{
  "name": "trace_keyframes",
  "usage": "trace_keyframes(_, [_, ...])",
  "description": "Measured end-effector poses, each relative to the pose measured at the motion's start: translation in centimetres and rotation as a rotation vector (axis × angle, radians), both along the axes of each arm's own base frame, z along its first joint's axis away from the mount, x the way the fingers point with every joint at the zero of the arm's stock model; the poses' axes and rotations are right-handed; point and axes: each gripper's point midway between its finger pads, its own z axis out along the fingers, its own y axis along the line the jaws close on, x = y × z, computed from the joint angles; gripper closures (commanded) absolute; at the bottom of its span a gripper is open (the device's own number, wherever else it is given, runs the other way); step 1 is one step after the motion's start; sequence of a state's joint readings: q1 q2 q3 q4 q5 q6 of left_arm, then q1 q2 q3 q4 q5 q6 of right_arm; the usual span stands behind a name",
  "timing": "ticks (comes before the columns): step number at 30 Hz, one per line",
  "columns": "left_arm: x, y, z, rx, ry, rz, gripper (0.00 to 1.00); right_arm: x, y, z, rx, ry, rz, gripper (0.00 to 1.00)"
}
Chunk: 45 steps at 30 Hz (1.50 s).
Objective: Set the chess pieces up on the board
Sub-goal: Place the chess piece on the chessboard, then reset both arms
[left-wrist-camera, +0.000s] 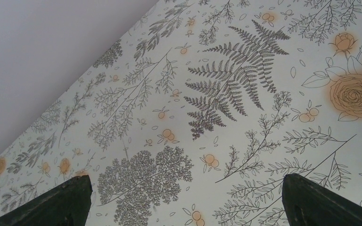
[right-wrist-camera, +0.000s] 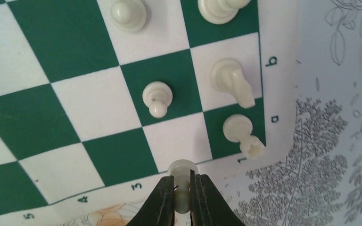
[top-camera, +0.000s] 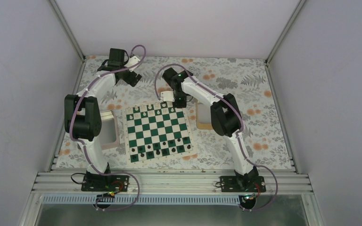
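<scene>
The green-and-white board [top-camera: 158, 132] lies mid-table. White chess pieces [top-camera: 148, 109] stand along its far rows. My right gripper [right-wrist-camera: 183, 178] is shut on a white pawn [right-wrist-camera: 183, 168], held over the board's white border beside the corner squares. Close by on the board [right-wrist-camera: 66, 108] stand a pawn [right-wrist-camera: 157, 96], a knight [right-wrist-camera: 231, 77] and a rook [right-wrist-camera: 242, 132]. In the top view the right gripper [top-camera: 179, 102] hangs over the board's far right corner. My left gripper [left-wrist-camera: 187, 188] is open, nothing between its fingers [left-wrist-camera: 66, 202], above the floral cloth at the far left [top-camera: 134, 77].
Dark pieces [top-camera: 160, 149] fill the board's near rows. A shallow tray [top-camera: 111, 132] sits left of the board, partly under the left arm. A tan container [top-camera: 201, 115] sits to its right, half hidden by the right arm. Walls close in the table.
</scene>
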<state>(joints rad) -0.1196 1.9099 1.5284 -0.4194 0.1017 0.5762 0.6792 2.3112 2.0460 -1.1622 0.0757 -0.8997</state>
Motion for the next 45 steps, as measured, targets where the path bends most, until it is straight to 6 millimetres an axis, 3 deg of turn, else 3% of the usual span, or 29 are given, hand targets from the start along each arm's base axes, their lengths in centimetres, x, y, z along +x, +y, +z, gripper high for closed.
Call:
trace_keyframes(6, [0.1, 0.0, 0.1, 0.000, -0.003, 0.000, 0.00, 0.1, 0.3, -1.7, -0.001, 0.020, 0.015, 0.91])
trace_keyframes(18, [0.1, 0.0, 0.1, -0.001, -0.005, 0.000, 0.00, 0.6, 0.1, -1.8, 0.007, 0.018, 0.009, 0.89])
trace_keyframes(38, [0.0, 0.0, 0.0, 0.004, -0.004, -0.007, 0.00, 0.4, -0.3, -2.5, 0.007, 0.043, -0.002, 0.70])
trace_keyframes(41, [-0.1, 0.0, -0.2, 0.005, -0.002, -0.007, 0.00, 0.2, -1.4, -2.2, 0.000, 0.051, -0.029, 0.60])
trace_keyframes(42, [-0.1, 0.0, -0.2, 0.006, -0.001, -0.007, 0.00, 0.0, -2.1, -1.9, -0.003, 0.056, -0.045, 0.50])
trace_keyframes(43, [-0.1, 0.0, -0.2, 0.006, -0.001, -0.006, 0.00, -0.3, -3.0, -1.3, -0.003, 0.060, -0.060, 0.19])
trace_keyframes(44, [-0.1, 0.0, -0.2, 0.006, -0.003, -0.007, 0.00, -0.4, -3.8, -0.5, 0.003, 0.059, -0.084, 0.02])
trace_keyframes(45, [-0.1, 0.1, -0.1, 0.007, -0.006, -0.006, 0.00, -0.4, -4.5, 0.5, 0.014, 0.051, -0.107, 0.00])
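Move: The pawn in the right gripper hangs almost straight over its empty corner-side square, the board about 4 cm below the finger pads. The white rook stands roughly 3 cm ahead and 1 cm left, the nearest white pawn about 3 cm left and 1 cm back, both some 3 cm lower; the wooden box's middle is some 17 cm right and 2 cm back. From the idle left hand that square lies about 22 cm right, 13 cm back and 13 cm down. Lower the right gripper about 2.5 cm, nearly straight down, to set the held pawn on the empty square behind the rook, pausing partway before the fingers start to ease open. Once the pawn is free, open wider and draw off about 4.5 cm to the right, towards the wooden box, rising some 3 cm. ##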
